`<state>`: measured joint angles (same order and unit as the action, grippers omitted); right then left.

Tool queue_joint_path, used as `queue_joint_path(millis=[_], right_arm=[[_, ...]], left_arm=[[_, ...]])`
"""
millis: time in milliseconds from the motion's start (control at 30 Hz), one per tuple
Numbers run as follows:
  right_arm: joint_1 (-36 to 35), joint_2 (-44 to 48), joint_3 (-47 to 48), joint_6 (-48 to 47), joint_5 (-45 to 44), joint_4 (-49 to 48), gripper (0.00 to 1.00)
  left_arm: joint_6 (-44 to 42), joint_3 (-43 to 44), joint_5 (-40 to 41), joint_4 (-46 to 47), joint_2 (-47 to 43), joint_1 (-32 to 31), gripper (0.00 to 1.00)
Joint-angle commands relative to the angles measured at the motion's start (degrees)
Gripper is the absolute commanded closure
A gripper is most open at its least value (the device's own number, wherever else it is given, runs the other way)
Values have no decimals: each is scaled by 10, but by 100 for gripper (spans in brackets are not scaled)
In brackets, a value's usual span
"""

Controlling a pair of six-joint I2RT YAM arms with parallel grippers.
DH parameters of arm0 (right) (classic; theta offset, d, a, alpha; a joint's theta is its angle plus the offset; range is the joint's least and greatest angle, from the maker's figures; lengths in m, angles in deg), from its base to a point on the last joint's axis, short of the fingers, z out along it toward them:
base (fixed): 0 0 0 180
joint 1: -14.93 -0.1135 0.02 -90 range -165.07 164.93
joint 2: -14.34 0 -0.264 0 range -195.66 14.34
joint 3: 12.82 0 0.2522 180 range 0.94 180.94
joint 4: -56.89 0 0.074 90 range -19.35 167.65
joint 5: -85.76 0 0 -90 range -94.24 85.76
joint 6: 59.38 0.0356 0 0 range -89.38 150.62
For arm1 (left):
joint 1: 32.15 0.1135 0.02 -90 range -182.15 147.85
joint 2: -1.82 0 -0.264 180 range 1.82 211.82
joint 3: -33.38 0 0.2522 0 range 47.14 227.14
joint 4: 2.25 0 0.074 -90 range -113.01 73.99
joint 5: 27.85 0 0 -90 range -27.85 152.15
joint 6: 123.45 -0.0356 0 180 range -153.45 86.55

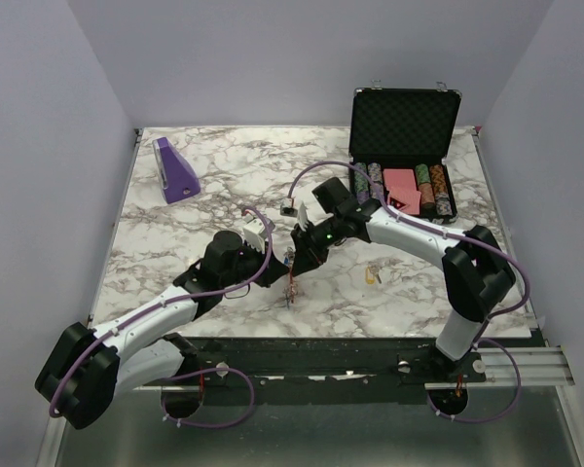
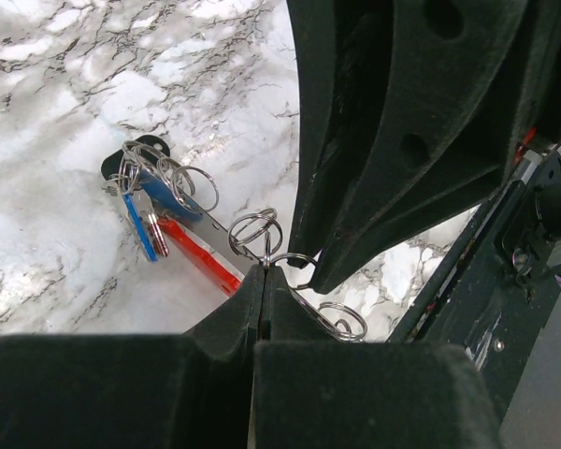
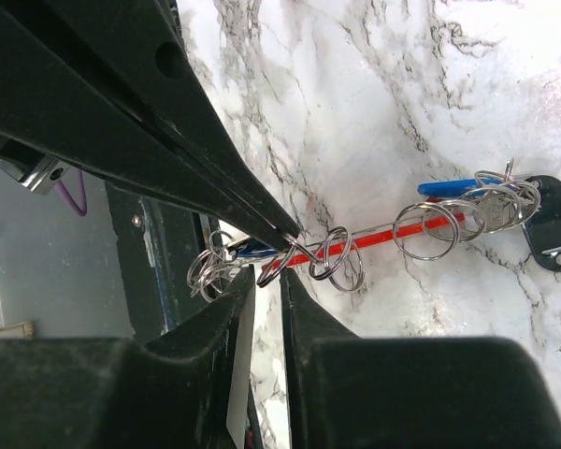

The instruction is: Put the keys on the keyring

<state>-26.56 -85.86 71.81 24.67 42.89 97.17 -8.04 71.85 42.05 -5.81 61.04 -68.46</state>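
Note:
The keyring (image 1: 290,289) hangs just above the marble between the two grippers. In the left wrist view it shows a straight red piece (image 2: 202,254), a blue key (image 2: 137,227), a dark tag (image 2: 136,150) and several steel rings. My left gripper (image 2: 265,268) is shut on one thin ring (image 2: 258,230). My right gripper (image 3: 267,268) faces it, its jaws a narrow gap apart with a ring loop (image 3: 293,259) at the mouth, not clamped. A second blue key (image 3: 253,248) hangs behind the left fingers (image 3: 122,122). A yellow key (image 1: 373,275) lies alone on the table to the right.
An open black case (image 1: 404,122) with poker chips and a pink card stands at the back right. A purple wedge (image 1: 174,170) sits at the back left. The small dark object (image 1: 288,209) behind the grippers is my right wrist camera. The table's front edge (image 1: 302,336) is close below the keyring.

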Motion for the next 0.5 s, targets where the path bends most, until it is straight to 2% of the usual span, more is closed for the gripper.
queue_joint_path(millis=[0, 200, 467], right_arm=[[-7, -11, 0, 4, -17, -5, 78], [-6, -12, 1, 7, -31, -6, 91], [-7, -17, 2, 3, -58, -4, 95]], left_arm=[[7, -4, 8, 24, -4, 4, 100], [7, -3, 8, 25, -7, 4, 100], [7, -10, 8, 27, -18, 4, 100]])
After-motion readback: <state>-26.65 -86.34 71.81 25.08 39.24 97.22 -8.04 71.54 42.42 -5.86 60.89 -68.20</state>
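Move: The wire ring to be pinched sits right at the slightly open right fingertips, about 1 cm forward and 1 cm down. From that hand, the left gripper's shut tips are about 1 cm left and 1 cm ahead. The red-edged keyring strip hangs below, its middle about 3 cm down, 1 cm back and 1 cm left; the black tag is about 5 cm ahead, level sideways and 4 cm down. From the left hand, the wire ring lies about 1 cm right and 1 cm back. Hold the left gripper still, keeping it shut on its ring of the keyring. Ease the right gripper about 1 cm down, then also about 1 cm forward, closing its part-open fingers until nearly shut so the tips pinch the wire ring right beside the left fingertips. ##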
